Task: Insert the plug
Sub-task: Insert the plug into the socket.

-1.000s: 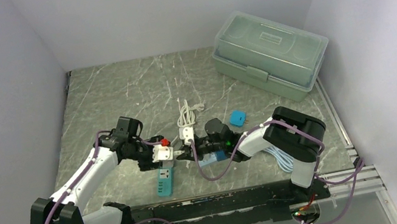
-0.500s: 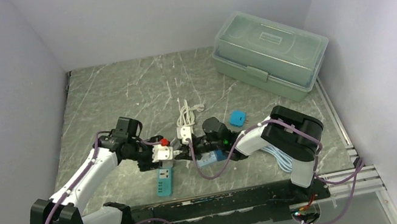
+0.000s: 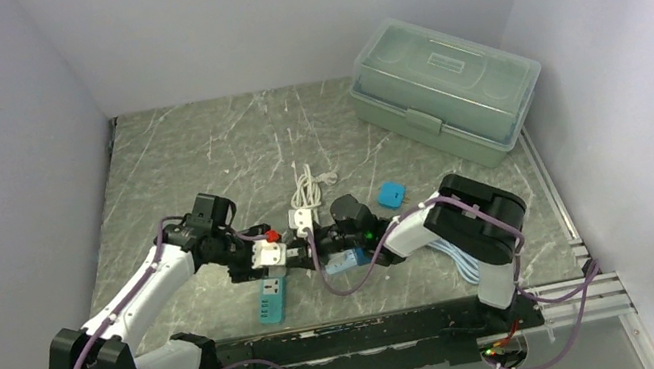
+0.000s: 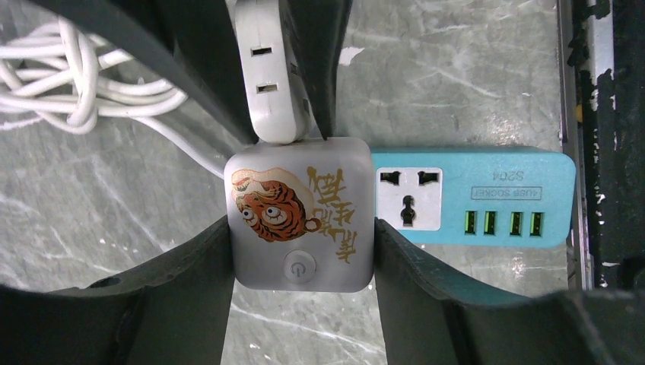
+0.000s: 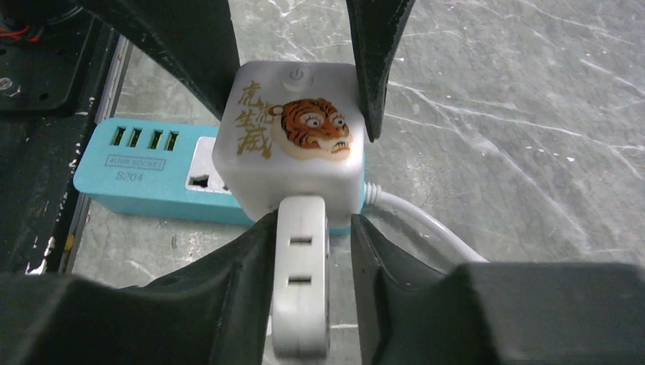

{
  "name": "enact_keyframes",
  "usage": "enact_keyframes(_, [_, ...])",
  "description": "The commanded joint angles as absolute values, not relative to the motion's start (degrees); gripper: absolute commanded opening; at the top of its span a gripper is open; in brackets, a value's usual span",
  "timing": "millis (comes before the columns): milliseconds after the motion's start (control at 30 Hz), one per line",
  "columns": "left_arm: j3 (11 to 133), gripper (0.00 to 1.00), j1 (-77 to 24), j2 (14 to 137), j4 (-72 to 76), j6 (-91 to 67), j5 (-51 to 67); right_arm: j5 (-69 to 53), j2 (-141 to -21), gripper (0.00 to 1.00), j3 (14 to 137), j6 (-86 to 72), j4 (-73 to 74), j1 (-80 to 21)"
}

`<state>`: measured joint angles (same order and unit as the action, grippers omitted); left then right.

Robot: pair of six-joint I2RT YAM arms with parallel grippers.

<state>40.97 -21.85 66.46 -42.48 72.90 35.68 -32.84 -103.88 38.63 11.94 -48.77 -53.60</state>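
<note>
A white cube socket (image 4: 300, 220) with a tiger picture sits between the fingers of my left gripper (image 4: 300, 237), which is shut on its two sides. The white plug (image 5: 301, 281) butts against the cube's side face, with two slots showing on its flank. My right gripper (image 5: 312, 224) straddles the plug: one finger touches it and a narrow gap shows at the other finger. In the top view the two grippers meet at the table's front middle, the left gripper (image 3: 260, 255) facing the right gripper (image 3: 300, 241).
A teal power strip (image 4: 471, 198) with USB ports lies just in front of the cube, near the front rail. A coiled white cable (image 3: 306, 188) lies beyond the grippers. A small blue block (image 3: 391, 195) and a pale green toolbox (image 3: 443, 88) stand to the right and back right.
My right arm has carried the plug a little to the left, up against the cube. Its jaws have loosened slightly. The left arm has held still.
</note>
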Motion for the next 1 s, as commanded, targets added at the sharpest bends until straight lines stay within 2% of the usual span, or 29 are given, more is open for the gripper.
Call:
enact_keyframes(0, [39.1,0.0,-23.64,67.11,-43.59,74.77,37.11,-28.89,-104.08,0.53,39.8,11.11,-54.13,-54.67])
enact_keyframes(33, [39.07,0.0,-23.64,66.99,-43.36,74.48,36.16,-27.91,-103.38,0.61,39.53,11.48,-53.62,-54.62])
enact_keyframes(67, [38.98,0.0,-23.64,66.91,-42.88,74.14,35.02,-26.9,-102.58,0.73,39.28,11.77,-53.22,-54.59])
enact_keyframes(100, [38.87,0.0,-23.64,66.94,-42.41,74.0,33.99,-26.14,-101.79,0.96,39.14,11.97,-52.83,-54.54])
enact_keyframes(133, [38.73,0.0,-23.6,67.03,-41.91,74.05,32.45,-25.37,-100.83,0.99,39.18,12.2,-52.12,-54.5])
enact_keyframes(400, [38.43,0.0,-22.79,69.05,-38.87,76.87,23.67,-20.79,-90.89,1.0,37.39,14.23,-45.38,-53.88])
enact_keyframes(533, [39.04,0.0,-18.95,71.63,-36.29,79.76,20.45,-17.36,-83.82,1.0,35.07,14.61,-41.65,-53.71])
enact_keyframes(700, [42.23,0.0,-12.84,75.1,-36.24,84.05,18.72,-4.97,-75.18,1.0,33.08,11.9,-36.34,-53.03])
enact_keyframes(867, [45.17,0.0,-11.95,75.33,-38.63,84.43,20.81,10.58,-71.22,1.0,37.61,-0.39,-22.76,-48.35])
enact_keyframes(900, [45.32,0.02,-12.33,75.06,-39.05,84.01,21.28,14.25,-71.5,1.0,39.01,-3.92,-19.4,-47.24])
enact_keyframes(933, [45.35,0.13,-12.9,74.87,-39.4,83.32,21.38,16.98,-72.04,1.0,40.48,-6.51,-15.71,-46.13])
enact_keyframes(967, [45.35,0.28,-13.33,74.55,-39.53,82.38,21.36,19.11,-73.02,1.0,42.11,-8.75,-12.08,-44.98])
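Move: The white plug is still between my right fingertips, its middle practically at the hand point and its inner end in the side of the tiger cube. The cube stands about 5 cm to the left; the coiled white cord lies some 14 cm ahead and 5 cm right, the light-blue strip 3 cm back and 15 cm right. My left hand keeps hold of the cube, with the plug roughly 5 cm to its right and the turquoise strip's middle about 5 cm back and 4 cm lower. I open my right fingers wide and let go of the plug, then lift that hand about 12 cm clear, swinging it right and forward while it turns some 40 degrees clockwise. My left hand keeps its grip on the cube, nearly still until the right hand is well up, then carries it forward about 7 cm and a little left, dragging the turquoise strip along. ##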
